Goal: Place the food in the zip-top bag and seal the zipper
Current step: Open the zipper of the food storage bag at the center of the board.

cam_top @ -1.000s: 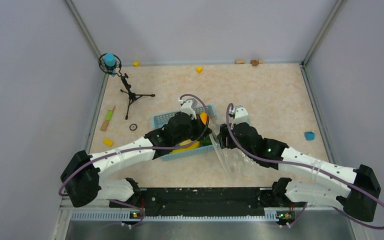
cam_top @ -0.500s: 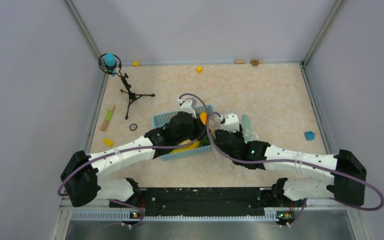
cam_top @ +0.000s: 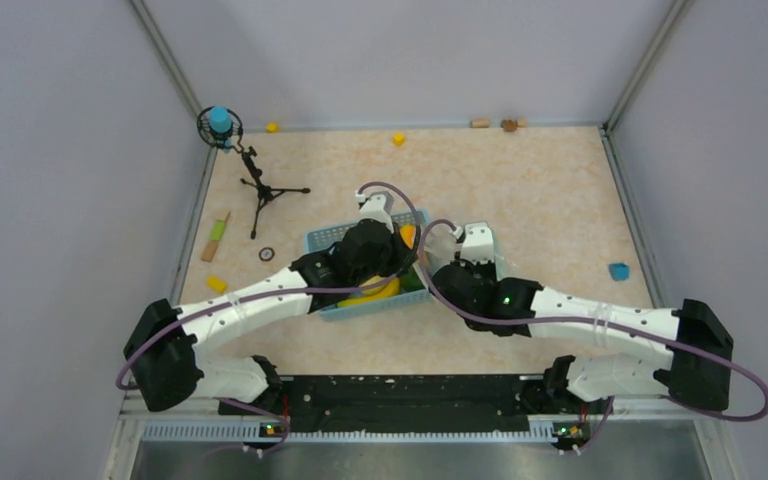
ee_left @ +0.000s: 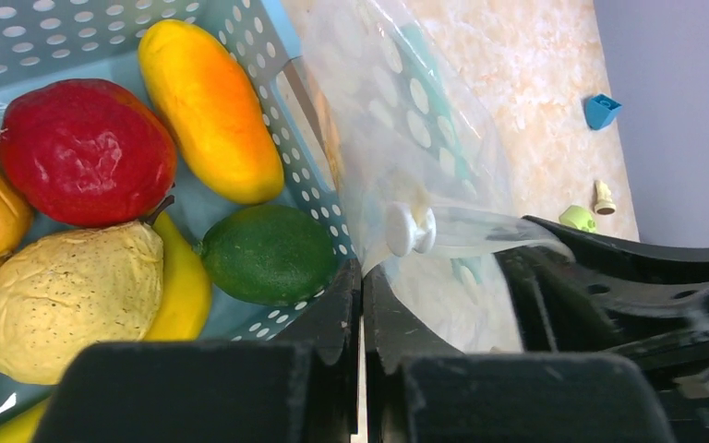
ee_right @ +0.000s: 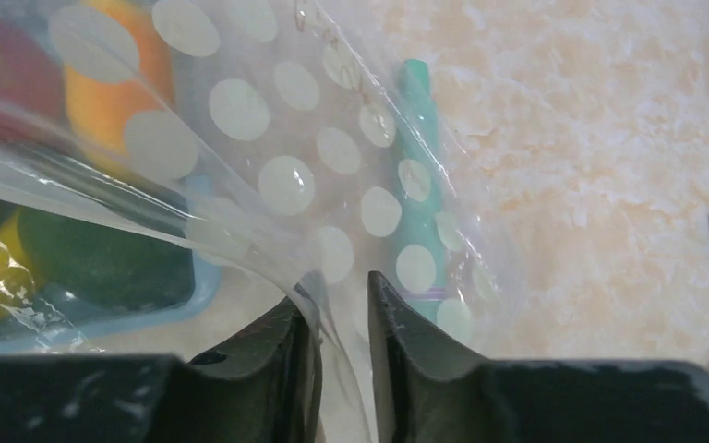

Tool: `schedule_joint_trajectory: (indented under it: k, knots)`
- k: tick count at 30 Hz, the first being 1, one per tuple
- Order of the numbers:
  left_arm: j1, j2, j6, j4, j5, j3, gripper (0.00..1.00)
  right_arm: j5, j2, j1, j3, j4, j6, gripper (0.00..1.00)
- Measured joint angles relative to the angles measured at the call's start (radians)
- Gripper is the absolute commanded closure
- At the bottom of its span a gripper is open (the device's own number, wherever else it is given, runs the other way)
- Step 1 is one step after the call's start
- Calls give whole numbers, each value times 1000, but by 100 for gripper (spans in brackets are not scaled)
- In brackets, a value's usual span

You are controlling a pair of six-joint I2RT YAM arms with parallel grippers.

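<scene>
The food lies in the light-blue basket [ee_left: 18, 28]: a red fruit [ee_left: 83, 152], an orange one [ee_left: 208, 111], a dark green one [ee_left: 268, 254], a pale yellow one [ee_left: 65, 295] and a banana [ee_left: 185, 286]. The clear, dotted zip-top bag [ee_left: 406, 120] hangs beside the basket's right wall. My left gripper [ee_left: 362, 277] is shut on the bag's rim just below the white zipper slider [ee_left: 410, 228]. My right gripper [ee_right: 337, 286] holds a narrow gap. The bag's film [ee_right: 268, 166] runs through that gap, lying against the left finger.
A teal stick [ee_right: 417, 138] lies on the table behind the bag. A blue block [cam_top: 618, 271] sits to the right. A small black tripod [cam_top: 260, 190] stands at the back left. Yellow blocks [cam_top: 398, 139] [cam_top: 217, 284] are scattered on the table.
My right arm has shifted slightly and turned and its jaws have narrowed around the bag's film. The bag still hangs from my left gripper. My left gripper has stayed shut in place.
</scene>
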Motion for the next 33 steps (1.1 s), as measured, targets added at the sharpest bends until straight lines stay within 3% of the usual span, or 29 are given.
schedule_joint_trajectory:
  k: [2,12,14,17,21,25,28,33]
  knots:
    - [0,5,5,-8,-9,8,100,31,-16,0,1,-24,14,100]
    - [-8,67,58,-23,-38,62,100,129,-111,4,49,-92,55,100]
    - [-10,77,66,-23,-48,76,89,127,-138,3,53,-97,55,100]
    - [-11,80,81,-22,-56,83,56,105,-182,-9,53,-100,56,100]
    - [-3,80,123,-2,10,77,37,87,-206,-23,52,-103,58,100]
    - [2,46,134,131,165,-6,28,63,-169,-23,52,-83,62,100]
    - [1,15,126,203,242,-77,27,51,-112,-25,52,-68,86,100]
    - [0,-1,100,253,263,-103,24,32,-45,-45,53,-58,153,100]
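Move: The left fingers already pinch the food storage bag's upper edge. The right hand has the bag's free rim right between its half-closed fingers, some 10 cm to the right of the left hand, 2 cm farther back and about 4 cm lower. The avocado lies about 3 cm ahead, 2 cm left and 14 cm below the left hand, the mango about 9 cm ahead, 3 cm left. The green tube is roughly 6 cm ahead, 2 cm right and 12 cm below the right hand. The right fingers shut on the bag's rim and keep the pinch as the right hand lifts about 6 cm and shifts 3 cm right, then sinks some 4 cm and eases back left. The left hand first holds its edge, edging forward, then opens wide, lets go and swings back about 4 cm and to the right, turning some 15 degrees clockwise, towards the bag's open mouth. ##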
